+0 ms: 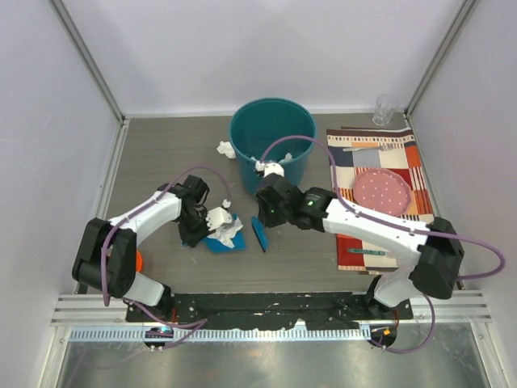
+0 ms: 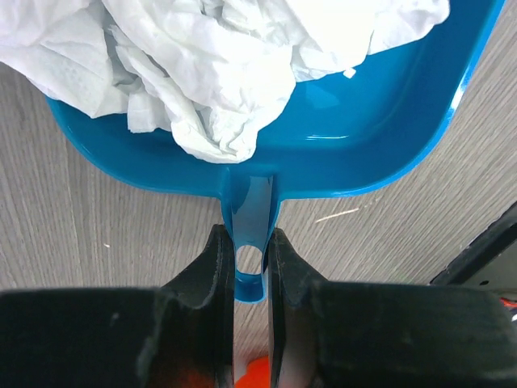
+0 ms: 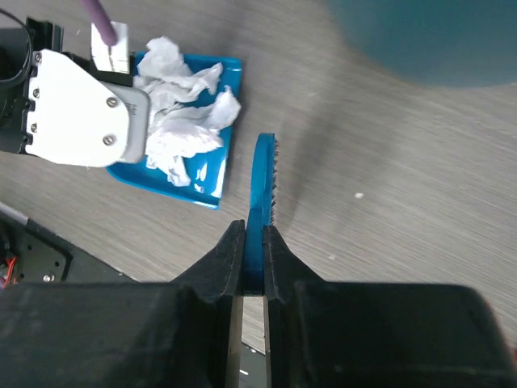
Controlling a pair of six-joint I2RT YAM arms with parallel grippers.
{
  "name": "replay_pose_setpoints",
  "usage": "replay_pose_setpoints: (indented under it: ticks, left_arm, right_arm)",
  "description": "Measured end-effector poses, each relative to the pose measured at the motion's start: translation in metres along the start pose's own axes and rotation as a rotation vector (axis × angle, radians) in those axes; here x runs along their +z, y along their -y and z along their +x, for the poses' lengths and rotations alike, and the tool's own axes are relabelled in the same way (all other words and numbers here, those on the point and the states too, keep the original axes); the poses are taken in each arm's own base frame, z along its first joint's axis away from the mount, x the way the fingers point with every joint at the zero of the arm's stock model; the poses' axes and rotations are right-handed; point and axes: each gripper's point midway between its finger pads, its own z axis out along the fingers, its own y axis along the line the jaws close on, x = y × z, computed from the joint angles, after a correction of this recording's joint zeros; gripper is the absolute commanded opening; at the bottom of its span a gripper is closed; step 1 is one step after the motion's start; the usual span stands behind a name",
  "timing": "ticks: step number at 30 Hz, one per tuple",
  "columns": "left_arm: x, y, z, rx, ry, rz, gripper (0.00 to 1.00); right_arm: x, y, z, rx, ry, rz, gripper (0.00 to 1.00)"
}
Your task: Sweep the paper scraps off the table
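Observation:
My left gripper [image 2: 250, 250] is shut on the handle [image 2: 250, 206] of a blue dustpan [image 2: 380, 137] that rests on the table [image 1: 153, 153]. Crumpled white paper scraps [image 2: 210, 65] fill the pan. In the top view the pan [image 1: 220, 244] lies left of centre, with my left gripper [image 1: 198, 236] at its left end. My right gripper [image 3: 254, 242] is shut on a blue brush [image 3: 262, 174], held on edge just right of the pan [image 3: 206, 174]. One more paper scrap [image 1: 226, 149] lies beside the bin.
A teal bin [image 1: 242, 137] stands at the back centre, behind my right wrist. A striped placemat [image 1: 408, 174] on the right carries a pink plate [image 1: 384, 191] and cutlery. A glass [image 1: 385, 109] stands at the back right corner. White walls close in three sides.

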Motion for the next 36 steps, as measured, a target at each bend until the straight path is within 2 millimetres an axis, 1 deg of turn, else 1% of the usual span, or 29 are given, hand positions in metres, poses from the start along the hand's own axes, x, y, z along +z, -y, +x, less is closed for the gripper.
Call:
replay_pose_setpoints:
  ticks: [2,7,9,11,13,15,18,20,22,26,29,30,33,36]
  left_arm:
    - [0.001,-0.002,-0.004,-0.023,0.034,0.003,0.00]
    - [0.001,-0.002,-0.016,-0.064,0.098,0.015,0.00]
    - [-0.001,-0.002,-0.019,-0.074,0.114,0.016,0.00]
    - [-0.004,-0.004,-0.020,-0.082,0.132,0.011,0.00]
    - [-0.011,-0.007,-0.017,-0.106,0.148,-0.003,0.00]
    - [-0.021,-0.011,-0.009,-0.140,0.164,-0.028,0.00]
    - [-0.043,-0.022,0.001,-0.197,0.188,-0.074,0.00]
    - [-0.064,-0.034,0.003,-0.231,0.202,-0.107,0.00]
    - [-0.092,-0.049,0.001,-0.244,0.218,-0.151,0.00]
    - [-0.156,-0.075,-0.019,-0.226,0.275,-0.259,0.00]
    - [-0.195,-0.089,-0.030,-0.220,0.300,-0.317,0.00]
    - [-0.210,-0.096,-0.034,-0.226,0.305,-0.341,0.00]
    - [-0.245,-0.122,-0.049,-0.242,0.337,-0.415,0.00]
    - [-0.282,-0.153,-0.067,-0.261,0.379,-0.510,0.00]
  right_arm:
    - [-0.020,0.012,-0.010,0.000,0.048,0.053,0.01]
    - [-0.059,0.030,-0.040,0.005,0.163,0.142,0.01]
    - [-0.065,0.036,-0.044,0.002,0.182,0.171,0.01]
    - [-0.068,0.042,-0.042,-0.006,0.179,0.196,0.01]
    - [-0.069,0.046,-0.040,-0.014,0.169,0.215,0.01]
    - [-0.070,0.049,-0.039,-0.018,0.166,0.228,0.01]
    - [-0.074,0.051,-0.038,-0.019,0.169,0.235,0.01]
    - [-0.077,0.052,-0.038,-0.020,0.173,0.234,0.01]
    - [-0.079,0.052,-0.039,-0.018,0.178,0.231,0.01]
    - [-0.079,0.052,-0.037,-0.019,0.174,0.228,0.01]
    - [-0.075,0.054,-0.031,-0.024,0.158,0.230,0.01]
    - [-0.074,0.056,-0.028,-0.026,0.150,0.231,0.01]
    - [-0.072,0.057,-0.021,-0.029,0.134,0.228,0.01]
    - [-0.072,0.057,-0.017,-0.029,0.126,0.217,0.01]
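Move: The bin for the loaded dustpan stands about 20 cm ahead of the left hand and 25 cm to its right, its middle some 12 cm higher. The paper scraps already on the pan lie about 11 cm to this hand's right and 1 cm ahead; a loose scrap lies some 28 cm ahead and 10 cm right. From the right hand, which holds the brush, the bin is about 17 cm ahead and 3 cm right, its middle level with the hand. Up and forward, after a small nudge to the right, the left hand carries the dustpan off the table to about the bin's rim height, rising nearly 30 cm and swinging its fingers forward some 30 degrees while turning counter-clockwise; its grip on the handle stays shut. The right hand keeps the brush and draws right, away from the pan, by about 8 cm, ending higher. ##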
